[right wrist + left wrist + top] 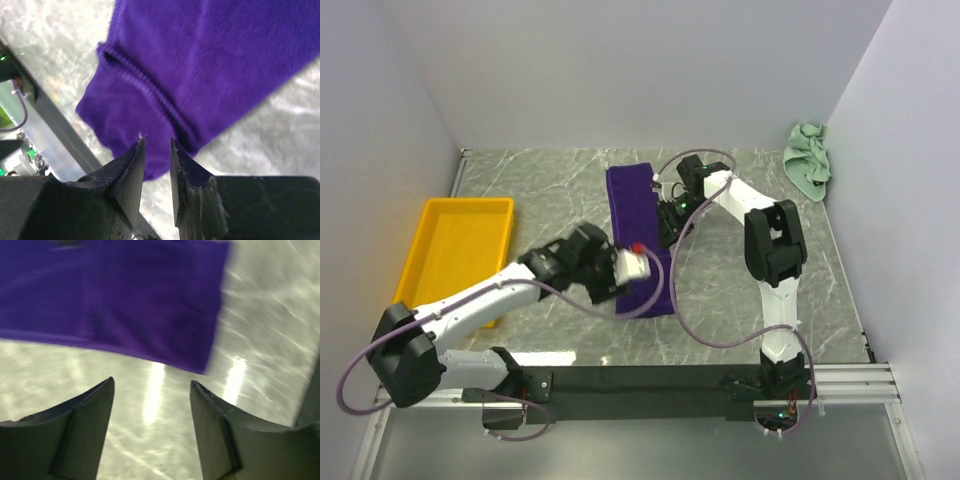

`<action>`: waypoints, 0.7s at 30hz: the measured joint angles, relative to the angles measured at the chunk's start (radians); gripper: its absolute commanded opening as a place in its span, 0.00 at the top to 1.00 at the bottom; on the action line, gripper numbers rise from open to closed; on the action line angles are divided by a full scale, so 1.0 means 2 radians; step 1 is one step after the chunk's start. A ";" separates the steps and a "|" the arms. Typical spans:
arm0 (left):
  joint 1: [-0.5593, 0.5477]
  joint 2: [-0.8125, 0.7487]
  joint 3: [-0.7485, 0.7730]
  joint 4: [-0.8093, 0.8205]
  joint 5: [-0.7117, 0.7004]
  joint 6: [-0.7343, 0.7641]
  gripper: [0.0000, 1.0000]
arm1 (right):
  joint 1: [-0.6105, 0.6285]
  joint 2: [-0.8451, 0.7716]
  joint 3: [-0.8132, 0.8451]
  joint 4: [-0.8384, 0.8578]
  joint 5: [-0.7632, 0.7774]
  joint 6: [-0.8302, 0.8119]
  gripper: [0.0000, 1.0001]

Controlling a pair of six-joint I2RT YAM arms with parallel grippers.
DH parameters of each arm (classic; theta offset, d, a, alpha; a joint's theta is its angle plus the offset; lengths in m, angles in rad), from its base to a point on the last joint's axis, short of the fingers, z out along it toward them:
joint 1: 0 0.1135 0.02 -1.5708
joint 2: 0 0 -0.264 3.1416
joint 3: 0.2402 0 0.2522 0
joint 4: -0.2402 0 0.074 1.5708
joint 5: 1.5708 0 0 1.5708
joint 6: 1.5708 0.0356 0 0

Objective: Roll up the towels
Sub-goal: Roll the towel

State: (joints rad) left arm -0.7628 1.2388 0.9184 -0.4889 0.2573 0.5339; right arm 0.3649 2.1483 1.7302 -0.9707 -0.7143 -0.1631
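The purple towel (632,200) lies flat as a long strip down the middle of the table. My left gripper (642,268) hovers over its near part, open; in the left wrist view the left gripper (152,382) has only bare table between its fingers, with a corner of the purple towel (125,300) just ahead. My right gripper (670,220) sits at the towel's right edge. From the right wrist, the right gripper (157,141) shows a narrow empty gap above the purple towel (210,65), whose end carries a fold ridge. The mint green towel (808,160) lies crumpled at the back right.
A yellow tray (430,250) stands at the left side of the table. White walls close in the table at the back and on both sides. A black rail (650,380) with the arm bases runs along the near edge.
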 measured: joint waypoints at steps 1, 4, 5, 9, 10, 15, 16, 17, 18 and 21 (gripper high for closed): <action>-0.017 0.002 -0.011 0.000 -0.007 0.001 0.30 | 0.003 0.008 0.003 0.004 0.002 0.004 0.67; -0.076 0.017 -0.036 0.013 -0.027 -0.001 0.28 | 0.010 0.030 0.016 0.012 0.009 0.011 0.68; -0.093 0.024 -0.042 0.023 -0.033 -0.002 0.28 | 0.011 0.036 0.020 0.016 0.011 0.013 0.68; -0.133 0.057 -0.048 0.062 -0.060 -0.007 0.31 | 0.015 0.046 0.031 0.018 0.021 0.019 0.69; -0.137 0.068 -0.048 0.073 -0.066 -0.010 0.31 | 0.014 0.047 0.033 0.018 0.023 0.020 0.69; -0.145 0.114 -0.048 0.111 -0.080 -0.016 0.35 | 0.008 0.047 0.047 0.014 0.024 0.020 0.69; -0.147 0.123 -0.048 0.118 -0.081 -0.016 0.36 | 0.005 0.047 0.052 0.011 0.024 0.020 0.69; -0.150 0.131 -0.048 0.122 -0.081 -0.015 0.37 | 0.000 0.047 0.059 0.007 0.024 0.019 0.69; -0.152 0.140 -0.048 0.125 -0.080 -0.015 0.37 | -0.005 0.047 0.066 0.004 0.023 0.020 0.69; -0.155 0.162 -0.048 0.132 -0.080 -0.013 0.45 | -0.027 0.042 0.078 0.001 0.018 0.019 0.69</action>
State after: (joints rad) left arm -1.0721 1.5627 0.8215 -0.2256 0.0978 0.5076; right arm 0.3111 2.2322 1.8870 -0.9684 -0.6777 -0.1257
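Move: The near end of the purple towel, its edge midway between the long sides, lies about 4 cm back, some 6 cm to the right and 12 cm below the open left hand. The edge of the folded-over flap crosses the towel about 13 cm farther out than that end, equally far right; the towel's far end is roughly 37 cm ahead and 4 cm right of this hand. From the right hand the near end is about 16 cm back, 5 cm left and 6 cm below. The left hand comes down some 11 cm onto the towel's near end, slipping back and right as it sinks, turning about 15 degrees, until its still-open fingers straddle the end edge close above the table; touch isn't certain. The right hand, nearly shut throughout, dips 2 to 3 cm, then rises again and draws forward about 5 cm, away from that end. ##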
